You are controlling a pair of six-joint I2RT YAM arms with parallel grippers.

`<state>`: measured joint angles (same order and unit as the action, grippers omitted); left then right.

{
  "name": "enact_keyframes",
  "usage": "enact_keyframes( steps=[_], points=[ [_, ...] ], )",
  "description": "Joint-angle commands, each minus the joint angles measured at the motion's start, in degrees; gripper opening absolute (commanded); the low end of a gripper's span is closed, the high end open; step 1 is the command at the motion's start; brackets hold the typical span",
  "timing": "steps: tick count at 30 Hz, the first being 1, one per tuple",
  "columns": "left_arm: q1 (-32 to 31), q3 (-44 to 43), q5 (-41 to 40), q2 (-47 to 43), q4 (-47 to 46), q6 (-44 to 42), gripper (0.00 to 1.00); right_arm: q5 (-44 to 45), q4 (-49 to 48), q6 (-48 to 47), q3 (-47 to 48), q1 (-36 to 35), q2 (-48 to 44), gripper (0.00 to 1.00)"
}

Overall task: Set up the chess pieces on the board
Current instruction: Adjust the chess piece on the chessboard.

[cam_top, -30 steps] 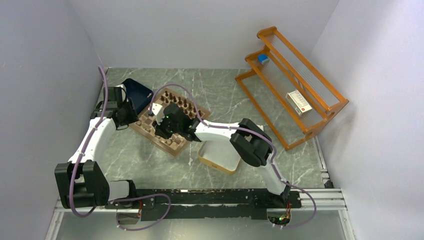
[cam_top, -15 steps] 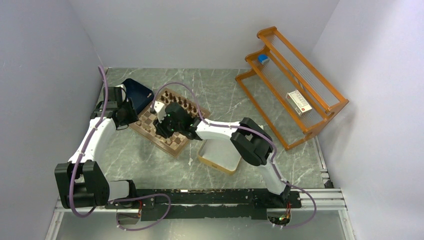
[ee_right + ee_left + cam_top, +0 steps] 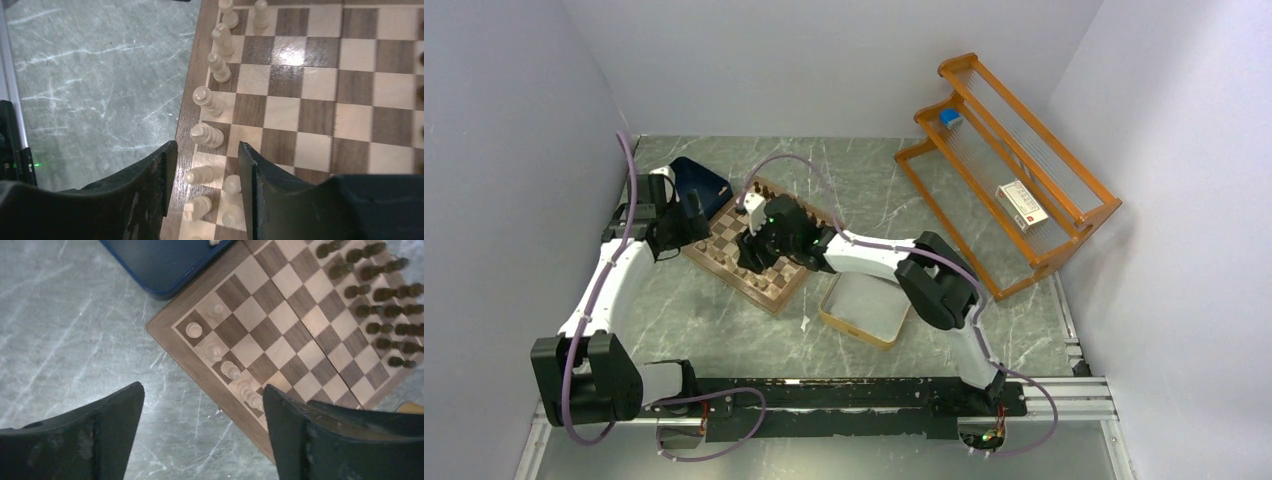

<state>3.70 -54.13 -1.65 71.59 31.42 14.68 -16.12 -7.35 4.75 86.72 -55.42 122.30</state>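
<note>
The board lies left of the table's centre. Pale chess pieces stand along its left edge, and dark chess pieces fill the opposite side. My right gripper hovers open over the pale end of the board. Several pale pieces stand below, between its fingers, and neither finger grips them. More pale pieces line the edge ahead of it. My left gripper is open and empty, above the marble by the board's corner.
A navy tray sits behind the board's left corner, with one pale piece at its edge. A gold-rimmed silver tin lies right of the board. An orange wooden rack holding a small box stands at the far right.
My right gripper's jaws have opened over the pale pieces, and its wrist has shifted slightly toward the far side. My left gripper's jaws have widened.
</note>
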Motion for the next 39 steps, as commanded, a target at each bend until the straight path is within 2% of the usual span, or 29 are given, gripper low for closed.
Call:
enact_keyframes(
  steps=[1,5,9,13,18,26,39],
  points=[
    [0.58,0.15,5.64,-5.76,-4.27,-0.34,0.99,-1.92,0.31,1.79,-1.71,2.11,-8.37,0.54],
    [0.57,-0.41,7.45,-8.14,-3.79,-0.33,1.0,-1.9,-1.56,-1.42,-10.11,3.72,-14.56,0.54],
    [0.57,-0.37,11.13,-10.14,-3.39,-0.85,1.0,-1.68,-0.48,-8.92,-16.48,4.44,-18.77,0.47],
    [0.38,0.16,16.65,-12.57,-3.75,-2.05,1.0,-0.43,-0.17,-15.7,-21.57,4.44,-20.31,0.42],
    [-0.96,6.29,23.14,-16.22,-8.06,-4.04,1.0,-1.07,-3.48,-19.11,-26.66,4.58,-20.37,0.39],
    [-4.86,7.73,19.94,-18.0,-7.72,-6.26,1.0,-2.02,-4.28,-18.88,-25.88,4.54,-15.87,0.35],
    [-5.01,7.45,16.56,-17.73,-6.9,-6.07,1.0,-5.31,-7.39,-19.24,-26.03,4.2,-13.39,0.28]
  ],
)
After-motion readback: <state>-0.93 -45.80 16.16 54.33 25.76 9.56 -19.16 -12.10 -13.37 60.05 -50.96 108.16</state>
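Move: The pale pawn sitting alone by the board's right edge lies about 10 cm to the right of the right hand, 2 cm nearer the base and some 6 cm lower. The pale king stands between that hand's fingertips, about 2 cm below. The corner rook is 5 cm back and 8 cm right, the nearest pawn 1 cm back and 7 cm right, both some 6 cm lower. From the left hand the edge pawn is roughly 17 cm right, 9 cm back, 10 cm below. The king is left behind as the right hand lifts some 7 cm off it, arcs about 11 cm right and slightly back towards the edge pawn, then sinks to that pawn's head, tilting about 15 degrees and narrowing its fingers without a visible grip. The empty left hand opens fully, rises and swings 8 cm right and a little back over the board, turning clockwise some 20 degrees. ##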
